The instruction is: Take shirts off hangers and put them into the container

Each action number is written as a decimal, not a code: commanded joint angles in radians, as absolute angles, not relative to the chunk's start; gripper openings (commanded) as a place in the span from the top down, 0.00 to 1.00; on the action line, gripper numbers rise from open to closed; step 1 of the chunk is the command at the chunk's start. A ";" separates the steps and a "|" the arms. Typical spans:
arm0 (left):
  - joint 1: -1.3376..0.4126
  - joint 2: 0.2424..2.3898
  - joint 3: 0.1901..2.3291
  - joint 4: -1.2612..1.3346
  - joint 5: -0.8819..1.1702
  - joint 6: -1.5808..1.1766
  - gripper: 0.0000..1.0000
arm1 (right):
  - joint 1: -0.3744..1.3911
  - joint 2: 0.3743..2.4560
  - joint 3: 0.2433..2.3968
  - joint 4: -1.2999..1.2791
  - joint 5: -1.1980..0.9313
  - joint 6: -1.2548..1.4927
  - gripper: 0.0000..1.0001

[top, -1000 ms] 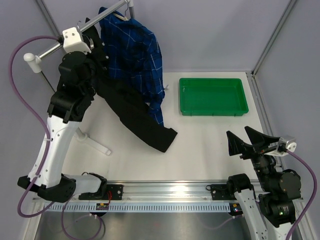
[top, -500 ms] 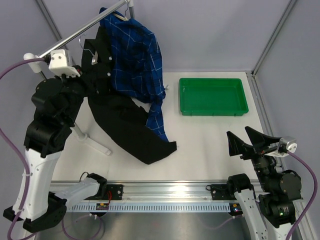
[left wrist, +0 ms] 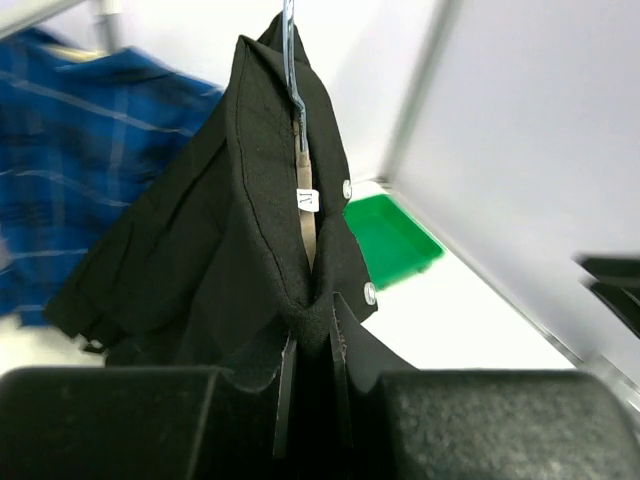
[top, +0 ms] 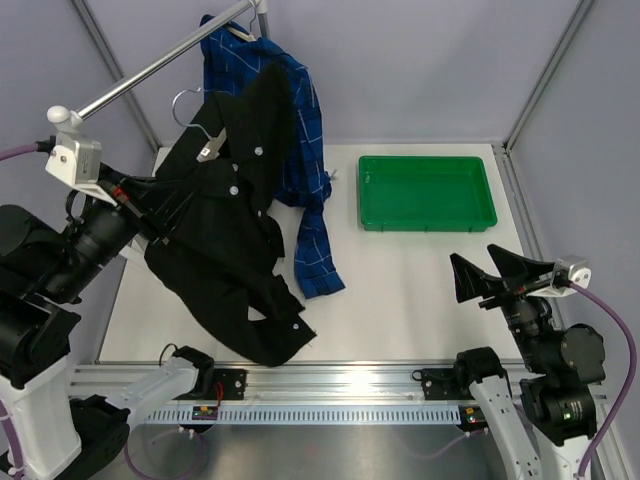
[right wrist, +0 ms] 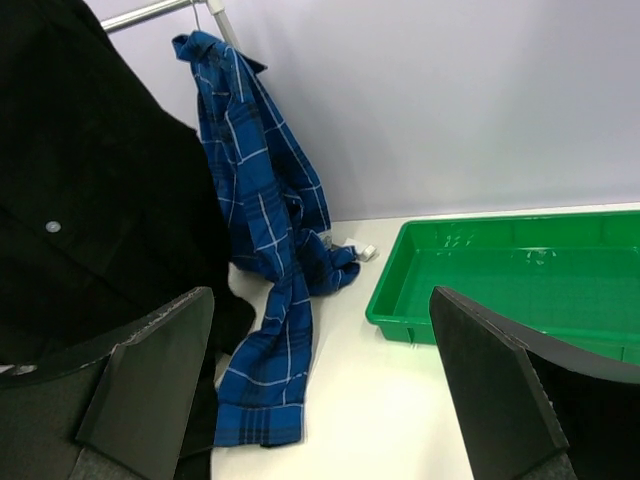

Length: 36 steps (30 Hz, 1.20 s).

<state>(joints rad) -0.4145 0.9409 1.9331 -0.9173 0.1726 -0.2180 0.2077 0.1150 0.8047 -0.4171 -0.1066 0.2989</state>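
My left gripper (top: 152,205) is shut on a fold of the black shirt (top: 235,230), which hangs from it over the table's left side. In the left wrist view the fabric is pinched between the jaws of the left gripper (left wrist: 310,340). The shirt is still on its beige hanger (left wrist: 305,215), whose metal hook (top: 185,100) sits apart from the rail. The blue plaid shirt (top: 300,130) hangs from the rail, a sleeve (top: 318,262) trailing on the table. The green container (top: 427,192) holds nothing. My right gripper (top: 490,275) stands open near the front right, nothing between its jaws.
The silver rail (top: 150,70) with its white end cap (top: 63,116) runs diagonally across the back left. Grey walls and frame posts close in the table's back and sides. The right wrist view shows bare tabletop (right wrist: 400,400) between the plaid sleeve (right wrist: 265,380) and the container (right wrist: 520,280).
My left arm has drawn back toward the near left, pulling the black shirt and its hanger away from the rail. The plaid sleeve has shifted on the table. The right arm barely moved.
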 commanded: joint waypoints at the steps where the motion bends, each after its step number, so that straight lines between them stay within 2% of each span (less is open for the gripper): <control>1: -0.419 0.920 1.976 -0.856 0.374 -0.221 1.00 | 0.219 0.179 0.874 -0.437 -0.168 0.262 0.00; 6: -0.419 0.923 1.913 -0.865 0.482 -0.198 1.00 | 0.219 0.314 0.986 -0.500 -0.193 0.253 0.00; 10: -0.419 0.887 1.734 -0.757 0.557 -0.158 1.00 | 0.219 0.426 1.060 -0.558 -0.195 0.273 0.00; 14: -0.419 0.838 1.466 -0.608 0.656 -0.143 1.00 | 0.219 0.560 1.106 -0.594 -0.253 0.288 0.01; 20: -0.419 0.825 1.267 -0.467 0.689 -0.129 1.00 | 0.218 0.721 1.118 -0.609 -0.383 0.267 0.01; 24: -0.422 0.844 1.158 -0.394 0.716 -0.136 1.00 | 0.225 0.798 1.112 -0.569 -0.371 0.273 0.00; 27: -0.436 0.845 1.083 -0.309 0.712 -0.143 1.00 | 0.282 0.862 1.129 -0.558 -0.323 0.227 0.01; 30: -0.446 0.854 1.022 -0.259 0.712 -0.147 1.00 | 0.417 0.910 1.143 -0.519 -0.188 0.221 0.01; 34: -0.448 0.871 0.971 -0.238 0.693 -0.146 1.00 | 0.567 0.945 1.140 -0.416 -0.152 0.224 0.01; 36: -0.448 0.874 0.960 -0.239 0.687 -0.137 1.00 | 0.613 0.953 1.134 -0.347 -0.135 0.229 0.07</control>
<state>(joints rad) -0.4442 0.8761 0.9672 -0.3588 0.6712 -0.1467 0.5556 0.9535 1.0950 -0.4988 -0.1978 0.2390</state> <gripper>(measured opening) 0.133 0.954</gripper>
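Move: The left hand already pinches the black shirt by the hanger. The container lies about 32 cm ahead of the left hand, 47 cm right and 50 cm below; the plaid shirt is some 28 cm ahead, 12 cm right, 25 cm lower. From the right hand, the black shirt's middle is roughly 38 cm left, 8 cm ahead and 5 cm lower, the container 33 cm straight ahead and 34 cm below. Left hand lowers the black shirt about 24 cm and rightward; the open right reaches left towards the shirt. ##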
